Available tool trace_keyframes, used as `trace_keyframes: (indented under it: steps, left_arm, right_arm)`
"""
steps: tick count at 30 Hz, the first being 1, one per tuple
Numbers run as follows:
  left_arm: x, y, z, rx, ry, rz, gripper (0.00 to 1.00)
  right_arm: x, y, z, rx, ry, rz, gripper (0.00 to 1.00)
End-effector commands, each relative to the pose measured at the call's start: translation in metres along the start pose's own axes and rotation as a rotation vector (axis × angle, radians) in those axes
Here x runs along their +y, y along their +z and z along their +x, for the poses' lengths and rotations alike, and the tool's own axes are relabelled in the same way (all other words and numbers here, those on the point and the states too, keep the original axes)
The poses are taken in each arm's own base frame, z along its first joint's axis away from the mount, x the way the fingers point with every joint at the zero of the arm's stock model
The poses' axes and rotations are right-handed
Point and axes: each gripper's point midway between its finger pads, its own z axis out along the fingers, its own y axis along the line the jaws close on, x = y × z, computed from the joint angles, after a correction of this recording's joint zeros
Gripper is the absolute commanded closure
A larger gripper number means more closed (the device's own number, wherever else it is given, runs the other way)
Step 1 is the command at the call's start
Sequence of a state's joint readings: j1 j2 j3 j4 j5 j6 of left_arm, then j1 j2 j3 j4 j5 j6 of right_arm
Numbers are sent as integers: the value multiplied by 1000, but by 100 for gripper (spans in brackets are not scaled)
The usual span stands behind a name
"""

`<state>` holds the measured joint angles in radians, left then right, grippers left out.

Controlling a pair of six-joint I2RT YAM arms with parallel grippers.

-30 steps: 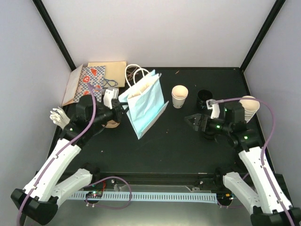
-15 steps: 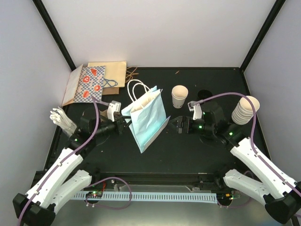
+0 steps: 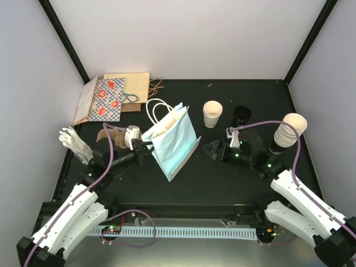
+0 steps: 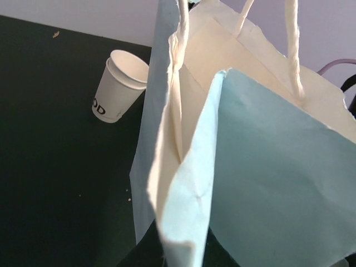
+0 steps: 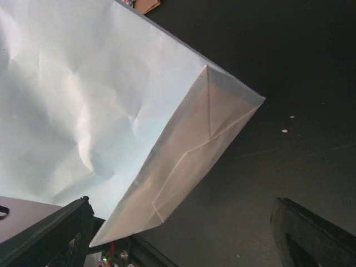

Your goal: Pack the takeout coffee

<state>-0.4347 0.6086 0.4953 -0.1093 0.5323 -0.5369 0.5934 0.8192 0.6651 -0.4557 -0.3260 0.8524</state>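
Note:
The light blue paper bag [image 3: 173, 139] hangs tilted in the middle, mouth toward the back left and flat bottom [image 5: 194, 150] toward the right. My left gripper [image 3: 146, 149] is shut on the bag's rim edge [image 4: 189, 222], fingers hidden under the paper. My right gripper [image 3: 214, 150] stands open just right of the bag's bottom, with nothing between its fingers [image 5: 311, 233]. Of the takeout coffee I see two nested white paper cups [image 3: 212, 113] without a lid, behind the bag; they also show in the left wrist view [image 4: 119, 83]. A round black lid-like thing [image 3: 242, 115] sits to their right.
A tall stack of white cups [image 3: 289, 129] stands at the right. A brown cardboard carrier [image 3: 111, 135] lies behind my left arm. Flat paper bags [image 3: 108, 95] lean at the back left, and a white bundle [image 3: 72, 142] lies at the left edge.
My left gripper has lowered the bag, uncovering the brown carrier. My right gripper has swung left to the bag's bottom and its fingers have narrowed a little.

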Motion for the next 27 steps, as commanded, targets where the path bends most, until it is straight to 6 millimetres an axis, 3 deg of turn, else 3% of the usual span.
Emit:
trace_keyframes:
  steps: [1, 15, 27]
  left_arm:
    - [-20, -5, -18, -87, 58, 79, 98]
    - [-27, -12, -21, -126, 88, 103, 98]
    - [-37, -22, -30, -176, 110, 121, 98]
  right_arm:
    - [23, 9, -6, 13, 11, -87, 12]
    - [57, 55, 6, 96, -12, -92, 12]
    - [44, 70, 19, 139, -21, -53, 12]
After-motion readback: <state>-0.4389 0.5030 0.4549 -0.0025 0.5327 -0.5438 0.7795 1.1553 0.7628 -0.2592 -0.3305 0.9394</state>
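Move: The left fingers already pinch the light-blue bag, whose bottom sticks out about 14 cm to their right, 4 cm nearer the base and some 5 cm lower. From the open right hand, the bag bottom is around 9 cm left, 3 cm back and slightly below; the white cups stand some 14 cm ahead, 2 cm right, and the black cup about 13 cm ahead, 15 cm right, both roughly 12 cm lower. Bring the right gripper about 8 cm left towards the bag bottom, sinking slightly over the way, jaws kept wide open; swing it some 10 degrees counter-clockwise while tipping it a little down, and ease to a stop with the bag's lower edge between the open fingers. Meanwhile keep the left pinch, lift the bag by about 3 cm and tilt those fingers upward. ##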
